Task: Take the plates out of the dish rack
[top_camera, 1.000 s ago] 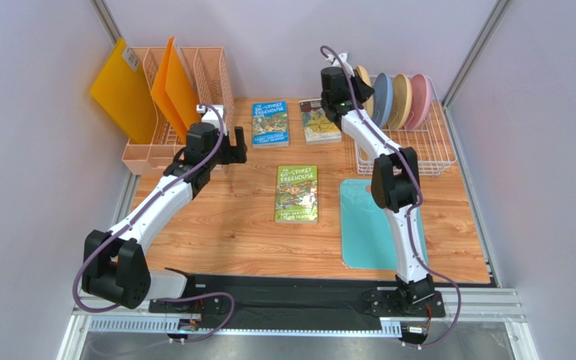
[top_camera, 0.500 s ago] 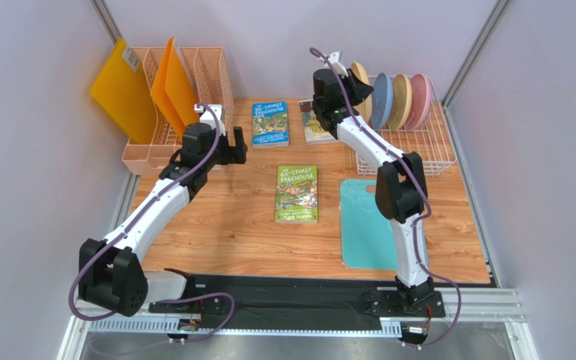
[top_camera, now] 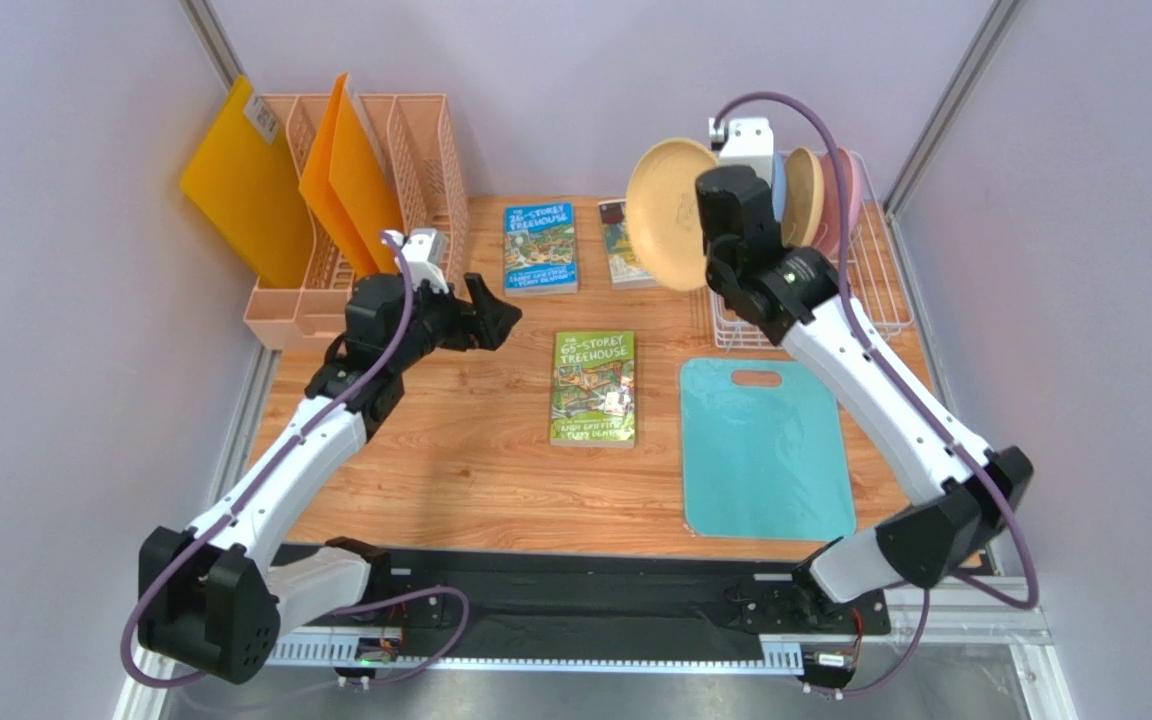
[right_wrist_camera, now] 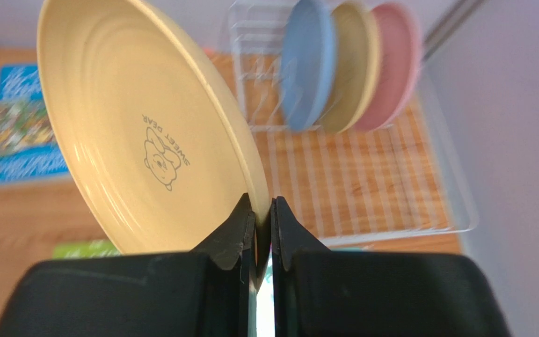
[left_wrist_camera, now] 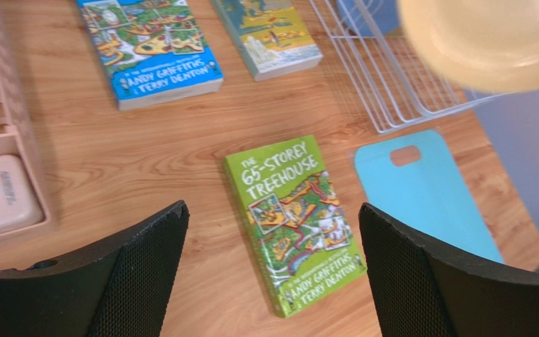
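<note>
My right gripper (right_wrist_camera: 263,210) is shut on the rim of the tan plate (right_wrist_camera: 146,140), which carries a small bear mark. In the top view this plate (top_camera: 669,210) hangs tilted in the air just left of the white wire dish rack (top_camera: 815,315), with the right gripper (top_camera: 711,225) at its edge. The blue plate (right_wrist_camera: 307,63), pale yellow plate (right_wrist_camera: 353,67) and pink plate (right_wrist_camera: 392,67) stand upright in the rack (right_wrist_camera: 392,196). My left gripper (top_camera: 489,312) is open and holds nothing above the wood beside the organizer. Its fingers (left_wrist_camera: 146,260) frame a green book.
A green book (top_camera: 594,387) lies mid-table and a teal cutting mat (top_camera: 766,447) lies in front of the rack. Two more books (top_camera: 540,246) (top_camera: 624,248) sit at the back. A peach slotted organizer (top_camera: 387,165) with orange folders (top_camera: 345,173) stands back left.
The right gripper has lifted the tan plate out of the rack and turned it to face the camera, its arm swinging out to the right. The left gripper has shifted slightly right and nearer.
</note>
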`<state>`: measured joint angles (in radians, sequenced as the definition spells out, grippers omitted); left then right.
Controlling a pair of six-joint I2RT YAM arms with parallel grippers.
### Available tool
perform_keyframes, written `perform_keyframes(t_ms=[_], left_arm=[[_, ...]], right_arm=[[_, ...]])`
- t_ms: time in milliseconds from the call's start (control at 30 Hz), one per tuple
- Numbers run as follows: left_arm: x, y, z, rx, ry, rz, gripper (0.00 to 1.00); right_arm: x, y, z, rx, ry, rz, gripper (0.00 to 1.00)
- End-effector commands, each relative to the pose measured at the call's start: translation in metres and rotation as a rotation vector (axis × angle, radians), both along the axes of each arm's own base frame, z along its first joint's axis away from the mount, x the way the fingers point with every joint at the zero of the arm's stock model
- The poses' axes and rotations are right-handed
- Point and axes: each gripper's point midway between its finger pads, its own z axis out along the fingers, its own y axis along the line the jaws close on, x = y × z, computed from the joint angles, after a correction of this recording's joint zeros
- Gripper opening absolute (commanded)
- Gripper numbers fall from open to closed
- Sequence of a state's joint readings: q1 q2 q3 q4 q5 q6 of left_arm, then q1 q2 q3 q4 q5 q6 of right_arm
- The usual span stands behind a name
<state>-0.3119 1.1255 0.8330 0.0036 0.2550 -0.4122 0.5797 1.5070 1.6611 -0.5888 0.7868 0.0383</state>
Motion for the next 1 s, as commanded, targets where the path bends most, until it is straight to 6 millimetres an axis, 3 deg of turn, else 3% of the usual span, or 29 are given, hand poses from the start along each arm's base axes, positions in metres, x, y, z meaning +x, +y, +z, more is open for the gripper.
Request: perform_keyframes(t_ms=[0, 33, 67, 133, 167, 233, 633, 733, 833, 867, 933, 967], left_arm=[[-0.019, -0.019, 0.028, -0.148, -0.06, -0.085, 0.95], [-0.022, -0.019, 0.029, -0.167, -0.052, -0.083, 0.95], [-0.028, -0.021, 0.034, -0.184, -0.062, -0.097, 0.95], [-0.035, -0.023, 0.027, -0.208, -0.039, -0.103, 0.95], [-0.042, -0.024, 0.024, -0.231, -0.032, -0.106, 0.94], [-0.047, -0.025, 0.021, -0.249, -0.023, -0.104, 0.93], [-0.063, -0.021, -0.023, -0.237, 0.045, -0.04, 0.82], [-0.066, -0.02, -0.026, -0.223, 0.05, -0.028, 0.71], [-0.067, -0.015, -0.029, -0.203, 0.053, -0.001, 0.5], [-0.066, -0.012, -0.028, -0.195, 0.05, 0.015, 0.35], [-0.069, -0.009, -0.031, -0.173, 0.058, 0.028, 0.24], [-0.067, -0.006, -0.03, -0.159, 0.051, 0.042, 0.14]], right_arm=[[-0.038, 0.061, -0.059, 0.342, 0.172, 0.278, 0.01], [-0.05, 0.074, -0.06, 0.399, 0.19, 0.36, 0.01], [-0.056, 0.079, -0.076, 0.437, 0.225, 0.367, 0.01], [-0.067, 0.097, -0.076, 0.52, 0.23, 0.459, 0.01], [-0.073, 0.101, -0.094, 0.537, 0.267, 0.471, 0.02], [-0.081, 0.118, -0.091, 0.615, 0.269, 0.547, 0.02], [-0.112, 0.151, -0.111, 0.78, 0.347, 0.68, 0.03], [-0.114, 0.153, -0.11, 0.796, 0.345, 0.69, 0.03], [-0.113, 0.151, -0.112, 0.792, 0.344, 0.678, 0.03], [-0.113, 0.15, -0.114, 0.79, 0.348, 0.672, 0.03], [-0.113, 0.15, -0.114, 0.789, 0.35, 0.673, 0.04], [-0.113, 0.151, -0.114, 0.787, 0.351, 0.677, 0.04]])
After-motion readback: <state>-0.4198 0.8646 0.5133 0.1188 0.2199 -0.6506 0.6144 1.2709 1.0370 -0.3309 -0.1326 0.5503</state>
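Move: The right hand already grips the yellow plate; the left gripper, where it is being taken, lies about 27 cm to its left, 6 cm back and 12 cm lower. From the open left hand the plate's middle is some 22 cm right, 10 cm ahead and 8 cm higher. The green book lies about 10 cm right of the left hand, level with it in reach and 22 cm below. Right hand swings plate down, left and back 23 cm; left hand, backing 7 cm, closes around its rim. ##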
